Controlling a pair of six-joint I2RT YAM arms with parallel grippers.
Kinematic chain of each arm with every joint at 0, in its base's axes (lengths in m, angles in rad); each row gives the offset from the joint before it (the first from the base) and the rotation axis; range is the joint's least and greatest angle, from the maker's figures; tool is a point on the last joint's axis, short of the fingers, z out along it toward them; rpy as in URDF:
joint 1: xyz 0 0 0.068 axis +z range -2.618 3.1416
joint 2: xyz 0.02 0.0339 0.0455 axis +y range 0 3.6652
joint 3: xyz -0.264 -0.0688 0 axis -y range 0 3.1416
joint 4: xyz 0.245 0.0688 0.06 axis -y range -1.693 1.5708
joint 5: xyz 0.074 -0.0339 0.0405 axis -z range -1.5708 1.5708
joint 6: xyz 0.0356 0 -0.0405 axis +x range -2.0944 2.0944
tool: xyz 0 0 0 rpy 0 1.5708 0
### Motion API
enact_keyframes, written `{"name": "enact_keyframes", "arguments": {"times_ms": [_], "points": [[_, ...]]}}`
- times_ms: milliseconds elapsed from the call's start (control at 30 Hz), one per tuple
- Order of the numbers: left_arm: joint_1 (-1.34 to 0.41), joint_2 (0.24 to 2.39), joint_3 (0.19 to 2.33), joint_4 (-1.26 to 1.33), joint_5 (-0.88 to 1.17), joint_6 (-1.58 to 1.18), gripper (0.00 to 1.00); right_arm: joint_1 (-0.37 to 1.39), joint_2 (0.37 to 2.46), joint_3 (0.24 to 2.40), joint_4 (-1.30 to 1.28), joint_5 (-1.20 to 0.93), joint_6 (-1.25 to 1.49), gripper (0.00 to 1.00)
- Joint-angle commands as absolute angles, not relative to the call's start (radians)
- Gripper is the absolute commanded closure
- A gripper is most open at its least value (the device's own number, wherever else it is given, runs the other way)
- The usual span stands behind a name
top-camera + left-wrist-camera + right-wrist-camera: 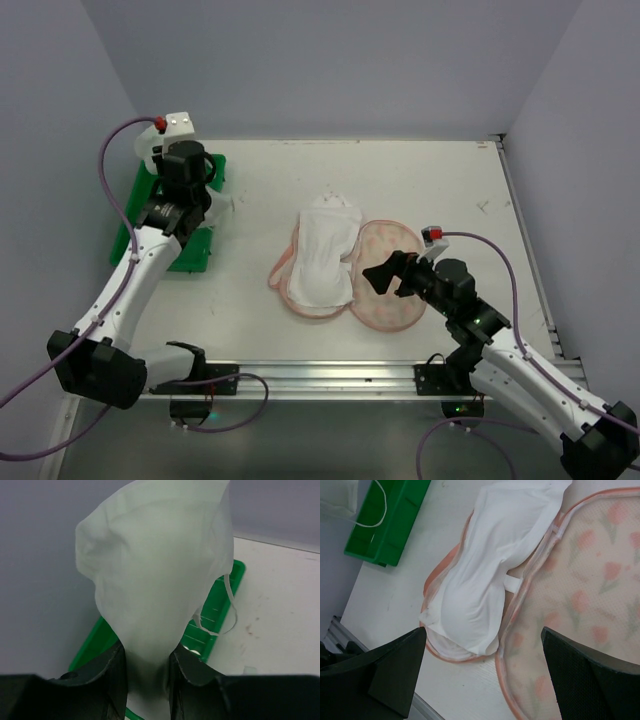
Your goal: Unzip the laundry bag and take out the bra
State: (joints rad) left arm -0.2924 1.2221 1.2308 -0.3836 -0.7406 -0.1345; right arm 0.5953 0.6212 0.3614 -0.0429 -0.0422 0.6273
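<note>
The laundry bag (392, 295) lies unzipped and spread flat mid-table, its tulip-print flap (592, 605) turned out to the right. A white bra (325, 262) rests in its left half, also seen in the right wrist view (490, 570). My right gripper (388, 272) hovers open over the bag's near edge, fingers wide apart (485, 665) and holding nothing. At the far left my left gripper (147, 675) pinches another white bra (155, 570) between both fingers. It hangs over the green tray (220, 605) with a thin strap (231, 605) dangling.
The green tray (190, 258) sits against the left wall, under the left arm. Grey walls close in the table on three sides. A metal rail (320, 375) runs along the near edge between the arm bases.
</note>
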Motion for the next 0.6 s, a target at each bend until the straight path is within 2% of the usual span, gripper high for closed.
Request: {"name": "enact_keyframes", "arguments": {"times_ms": [0, 167, 300, 467, 567], "points": [[-0.198, 1.256, 1.193, -0.236, -0.813, 0.058, 0.65, 0.592, 0.623, 0.362, 0.025, -0.055, 0.607, 0.01], [-0.146, 1.276, 1.16, -0.207, -0.845, 0.121, 0.65, 0.594, 0.629, 0.35, 0.051, -0.08, 0.603, 0.01], [-0.115, 1.269, 1.027, -0.083, -0.831, 0.182, 0.64, 0.594, 0.643, 0.348, 0.069, -0.118, 0.595, 0.01], [-0.095, 1.38, 0.982, 0.027, -0.936, 0.216, 0.64, 0.594, 0.652, 0.339, 0.104, -0.175, 0.575, 0.01], [-0.075, 1.451, 0.977, 0.074, -0.931, 0.224, 0.64, 0.594, 0.647, 0.324, 0.13, -0.183, 0.572, 0.01]]}}
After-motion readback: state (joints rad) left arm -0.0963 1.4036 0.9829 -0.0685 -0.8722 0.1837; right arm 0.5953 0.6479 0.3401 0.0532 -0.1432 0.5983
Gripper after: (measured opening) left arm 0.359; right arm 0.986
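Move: Below the left hand, which already holds the bra, the green basket's middle lies about 5 cm ahead, 8 cm to the left and some 27 cm down. From that hand, the white garment still on the bag is roughly 31 cm to the right and 5 cm back; the bag's open flap is some 47 cm to the right and 10 cm back, both about 30 cm lower. From the right hand the basket is about 21 cm ahead and 50 cm to the left. Carrying the bra in over the green basket, the left hand swings left, quickly at first, then slows sideways as it sinks steadily, about 10 cm each way in all. The wrist tips its fingers down some 15–20 degrees, its left side rising as it turns slightly counter-clockwise; the fingers keep their hold on the cloth. ##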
